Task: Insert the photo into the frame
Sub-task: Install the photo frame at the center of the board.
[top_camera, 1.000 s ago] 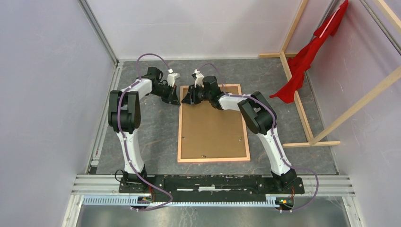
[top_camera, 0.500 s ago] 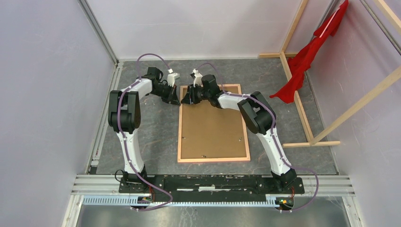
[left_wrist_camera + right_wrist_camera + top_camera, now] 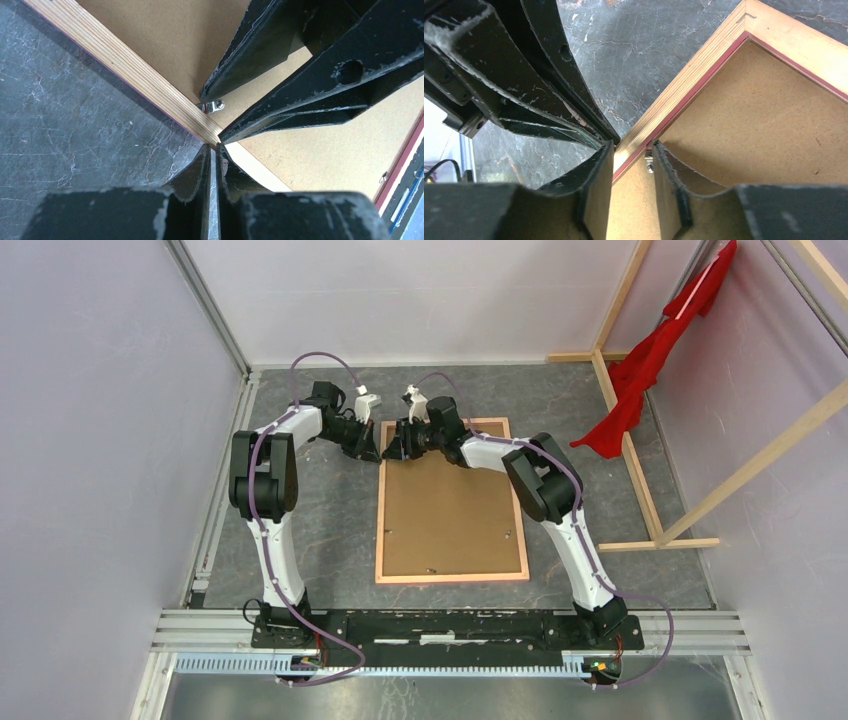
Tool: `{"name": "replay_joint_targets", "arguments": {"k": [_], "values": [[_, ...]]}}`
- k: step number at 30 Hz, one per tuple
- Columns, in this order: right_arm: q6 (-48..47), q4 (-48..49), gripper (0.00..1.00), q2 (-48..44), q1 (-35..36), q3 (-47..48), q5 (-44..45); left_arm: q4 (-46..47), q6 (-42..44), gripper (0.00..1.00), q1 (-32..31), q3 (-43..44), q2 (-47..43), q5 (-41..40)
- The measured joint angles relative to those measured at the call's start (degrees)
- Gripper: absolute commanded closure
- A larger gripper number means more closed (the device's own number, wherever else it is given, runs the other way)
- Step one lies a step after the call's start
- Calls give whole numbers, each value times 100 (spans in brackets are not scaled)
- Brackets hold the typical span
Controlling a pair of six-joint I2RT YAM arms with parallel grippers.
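Note:
The frame (image 3: 452, 578) lies face down on the grey table, pale wood side up with a pink inner lip. The photo (image 3: 450, 510) sits inside it, showing only its brown hardboard back. Both grippers meet at the frame's left rail near the far left corner. My left gripper (image 3: 372, 453) is shut, its tips (image 3: 214, 147) against the rail's outer edge (image 3: 125, 65) with nothing held. My right gripper (image 3: 392, 452) is open and straddles the rail (image 3: 694, 85): one finger stands outside it, the other on the hardboard (image 3: 764, 125) beside a small metal clip (image 3: 649, 162).
A red cloth (image 3: 655, 355) hangs on bare wooden beams (image 3: 640, 470) at the right. Pale walls close in the table on the left and at the back. An aluminium rail (image 3: 450, 625) carries both arm bases at the near edge.

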Motion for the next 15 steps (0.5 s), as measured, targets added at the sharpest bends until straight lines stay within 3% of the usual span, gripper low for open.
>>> {"name": "replay_joint_targets", "arguments": {"k": [5, 10, 15], "values": [[83, -153, 28, -46, -107, 74, -114, -103, 168, 81, -4, 24, -11, -31], [-96, -494, 16, -935, -387, -568, 466, -404, 566, 71, -55, -157, -153, -380], [-306, -691, 7, -2765, -1082, -2037, 1805, -671, 1016, 62, -92, -817, -623, -667]]}}
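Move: The right fingers straddle the frame's left rail, the far-left clip about 1 cm to their right. From that hand the far-edge clip lies some 16 cm right and 5 cm ahead, the frame's far-left corner about 8 cm ahead and 1 cm left. The left hand's next place, the near-left clip, is roughly 17 cm back and 2 cm right of it, slightly lower; from it the far-left clip is 1 cm ahead, 3 cm right. Open the right gripper nearly wide so it comes free of the rail and far-left clip, then sweep it about 16 cm right, rising some 9 cm and easing forward, towards the far-edge clip, turning clockwise about 25 degrees. Draw the left gripper back about 5 cm outside the left rail, slightly left, towards the near-left clip, parting its fingers a little. ##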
